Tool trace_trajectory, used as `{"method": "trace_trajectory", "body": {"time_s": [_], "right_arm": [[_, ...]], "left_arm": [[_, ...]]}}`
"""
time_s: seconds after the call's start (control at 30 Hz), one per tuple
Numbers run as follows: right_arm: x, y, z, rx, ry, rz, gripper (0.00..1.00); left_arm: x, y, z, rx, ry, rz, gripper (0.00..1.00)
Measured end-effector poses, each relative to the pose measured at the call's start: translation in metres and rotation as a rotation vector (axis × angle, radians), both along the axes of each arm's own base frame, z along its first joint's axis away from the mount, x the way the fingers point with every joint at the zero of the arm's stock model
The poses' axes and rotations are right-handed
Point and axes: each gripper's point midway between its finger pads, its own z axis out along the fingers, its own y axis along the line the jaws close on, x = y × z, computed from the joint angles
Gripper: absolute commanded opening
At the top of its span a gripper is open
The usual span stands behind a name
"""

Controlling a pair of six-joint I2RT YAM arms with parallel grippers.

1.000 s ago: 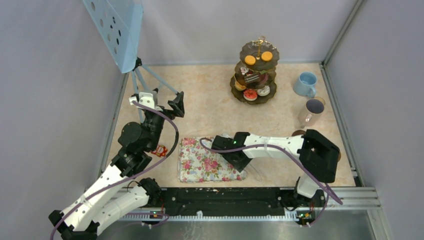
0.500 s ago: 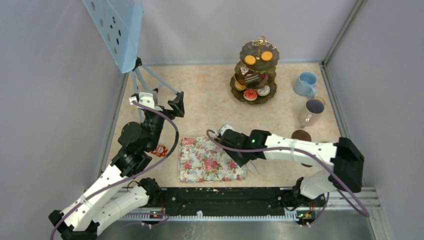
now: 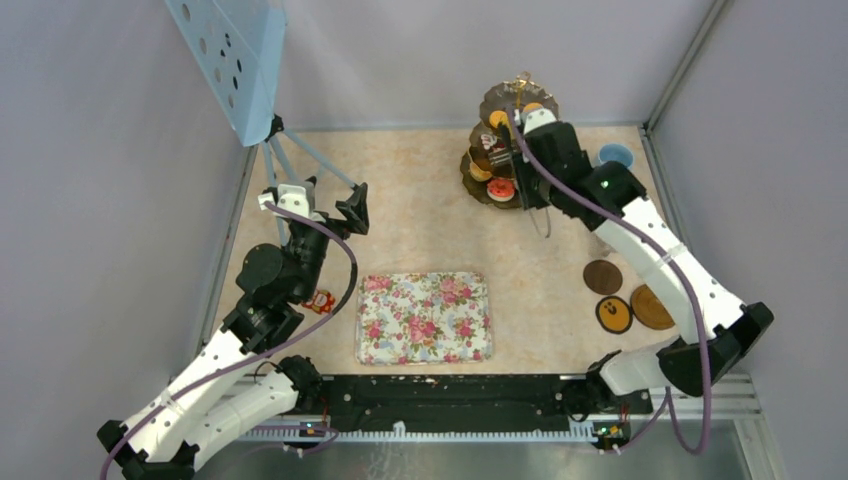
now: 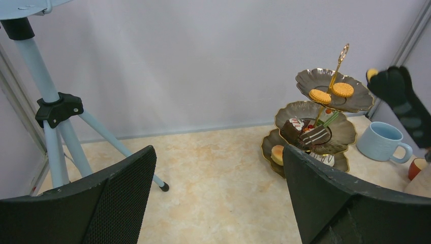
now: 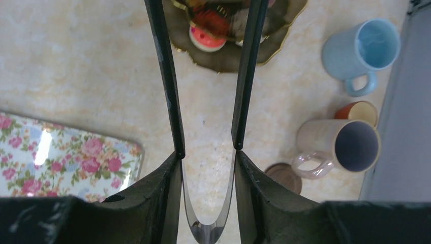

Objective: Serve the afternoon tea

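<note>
The dark three-tier stand (image 3: 505, 98) stands at the back, with orange rounds on top, cake slices in the middle and donuts below; it also shows in the left wrist view (image 4: 325, 117). My right gripper (image 3: 527, 190) hangs over its front edge, shut on the black tongs (image 5: 167, 76). The tong arms reach over the bottom tier (image 5: 223, 56) on either side of a red donut (image 5: 207, 36). The light-blue cup (image 5: 363, 51), pale-grey cup (image 5: 340, 145) and orange-brown cup (image 5: 361, 112) stand to the right. My left gripper (image 3: 335, 200) is open and empty at the left.
The floral tray (image 3: 425, 317) lies near the front centre. Three round coasters (image 3: 603, 277) lie at the front right. A tripod (image 3: 290, 150) with a blue perforated panel stands at the back left. A small red item (image 3: 320, 300) lies by the left arm.
My right arm has swung from over the floral tray to the stand at the back, carrying the tongs. The coasters are now uncovered. The left arm has not moved.
</note>
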Motion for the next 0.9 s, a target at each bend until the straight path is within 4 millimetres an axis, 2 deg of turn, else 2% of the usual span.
{"method": "trace_trajectory", "body": {"time_s": [0.1,0.2,0.3,0.47,0.57,0.7,0.9], "right_arm": [[0.021,-0.010,0.024,-0.008,-0.025,-0.035,0.01],[0.037,-0.015,0.031,-0.032,-0.017,-0.052,0.02],[0.047,-0.019,0.022,-0.060,0.024,-0.062,0.02],[0.051,-0.030,0.002,-0.093,0.103,-0.075,0.04],[0.053,-0.034,-0.001,-0.093,0.113,-0.081,0.10],[0.054,-0.034,-0.001,-0.083,0.118,-0.073,0.12],[0.060,-0.035,-0.012,-0.073,0.154,-0.071,0.17]], "left_arm": [[0.000,-0.001,0.000,0.000,0.000,-0.003,0.99],[0.000,-0.001,0.000,0.000,-0.001,-0.004,0.99],[-0.001,-0.001,0.001,-0.004,-0.003,-0.008,0.99],[-0.002,0.001,0.002,-0.008,-0.007,-0.007,0.99],[-0.002,0.000,0.002,-0.008,-0.007,-0.007,0.99],[-0.002,0.000,0.002,-0.010,-0.006,-0.008,0.99],[-0.002,0.000,0.002,-0.011,-0.006,-0.008,0.99]]}}
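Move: The right hand has the tongs, with a third round biscuit at their tips. The stand's top plate lies about 16 cm ahead of this hand, 2 cm left and some 3 cm above it. Of the biscuits already there, one sits about 15 cm ahead and 5 cm left, the other 17 cm ahead and 1 cm right. The blue mug is roughly 15 cm ahead, 20 cm right, far below. From the left hand the plate is about 20 cm ahead, 30 cm right and 8 cm below. Forward and somewhat right in a shallow arc, the right hand brings the held tongs in to the near part of the top plate. It covers about 6 cm forward, rising some 3 cm before sinking to slightly below its starting height, slowing strongly as the wrist tips the hand down by about 10 degrees. Its fingers keep their grip on the tongs. ##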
